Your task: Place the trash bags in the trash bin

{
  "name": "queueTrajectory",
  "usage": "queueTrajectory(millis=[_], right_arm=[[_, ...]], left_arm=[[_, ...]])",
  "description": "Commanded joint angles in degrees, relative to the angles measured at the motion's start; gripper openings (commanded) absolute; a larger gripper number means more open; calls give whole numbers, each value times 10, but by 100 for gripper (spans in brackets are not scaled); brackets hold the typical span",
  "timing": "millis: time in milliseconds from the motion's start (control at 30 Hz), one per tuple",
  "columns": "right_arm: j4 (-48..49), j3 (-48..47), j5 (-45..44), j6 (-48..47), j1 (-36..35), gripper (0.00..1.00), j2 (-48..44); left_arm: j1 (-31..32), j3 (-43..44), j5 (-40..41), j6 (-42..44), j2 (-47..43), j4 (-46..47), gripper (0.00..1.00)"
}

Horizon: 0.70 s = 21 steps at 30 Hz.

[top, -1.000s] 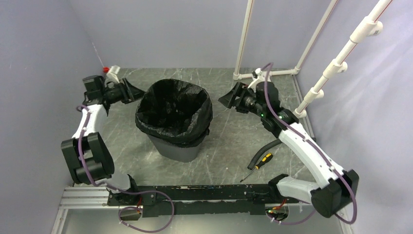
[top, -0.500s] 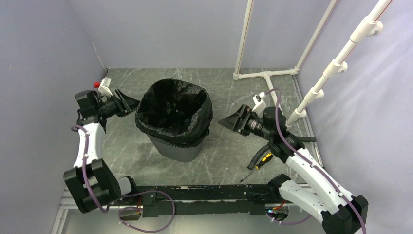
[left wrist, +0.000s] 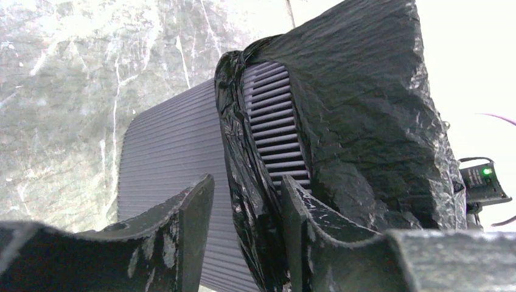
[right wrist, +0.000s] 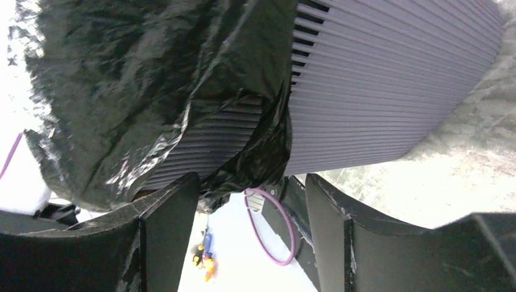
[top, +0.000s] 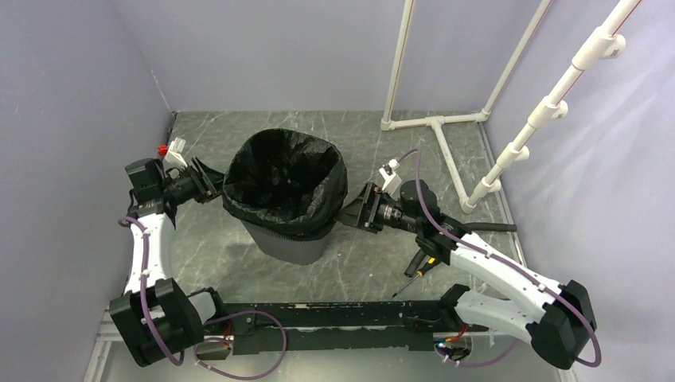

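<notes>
The trash bin [top: 288,243], a dark grey ribbed basket, stands upright mid-table. A glossy black trash bag [top: 282,171] lines it and folds out over the rim. My left gripper [top: 208,179] is at the bin's left side. In the left wrist view this gripper [left wrist: 246,182] is open, with the bag's hanging fold [left wrist: 252,201] between its fingers and a gap beside the left finger [left wrist: 191,225]. My right gripper [top: 353,215] is at the bin's right side. It [right wrist: 251,179] is open, and the bag's lower hem [right wrist: 255,161] hangs just beyond its tips.
A yellow and black screwdriver [top: 422,267] lies under the right forearm, with a black hose [top: 495,228] behind it. White pipe framing [top: 434,121] stands at the back right. Grey walls close in the left, back and right sides.
Both grippers have closed in on the bin. The left one came forward to its left rim. The right one swung forward and left to its right side.
</notes>
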State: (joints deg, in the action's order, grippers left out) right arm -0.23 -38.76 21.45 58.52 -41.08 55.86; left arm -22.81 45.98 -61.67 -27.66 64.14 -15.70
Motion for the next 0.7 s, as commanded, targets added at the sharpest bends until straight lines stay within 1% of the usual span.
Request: queueTrajectory(millis=[0,100,167,233,300,367,433,500,600,667], right_arm=[[56,-10,-16,27,-1,62,22],[84,-4,-4,35,-1,47,35],[72,-14,-7,20,-1,35,41],[19,-33,-31,-8,-1,25,45],[-40,-53,-65,-40,-1,18,47],[-80,-69,-102,-70,0,10,55],[-110,-77,-122,-89,5,6,72],[-137,-83,-132,-100,15,5,91],[-133,-78,-119,-108,34,4,101],[-129,-73,-116,-111,48,4,104]], left_arm=[[-1,-11,-31,12,-16,3,46],[-1,-24,-45,9,-13,13,32],[-1,-31,-53,12,-12,17,23],[-1,-40,-61,10,-11,25,16],[-1,-48,-72,5,-10,40,12],[0,-54,-77,6,-12,45,4],[0,-60,-76,9,-18,51,3],[1,-74,-78,-3,-27,65,3],[17,-98,-62,-21,-52,80,3],[46,-116,-40,-38,-73,97,3]])
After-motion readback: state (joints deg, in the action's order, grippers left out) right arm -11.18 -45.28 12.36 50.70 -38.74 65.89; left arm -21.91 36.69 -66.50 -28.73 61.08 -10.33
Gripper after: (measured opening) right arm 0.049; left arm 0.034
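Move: The left hand's open fingers straddle the hanging fold of trash bag on the bin's left side, about 1 cm ahead and 1 cm to the right. The right hand's wider-open fingers are at the bag edge on the other side, some 2 cm to its left and 1 cm ahead. From the left hand the trash bin's middle is about 14 cm right and 12 cm down. From the right hand the screwdriver lies some 8 cm back, 20 cm right, on the floor. Both hands shut on the trash bag's overhanging edge and pinch it, one on each side of the bin. The right hand noses slightly forward, left and down while closing, then pulls down and forward with a little right, about 5 cm down overall, its fingertips dipping some 15 degrees. The left hand eases back, down and right, about 4 cm in all. ##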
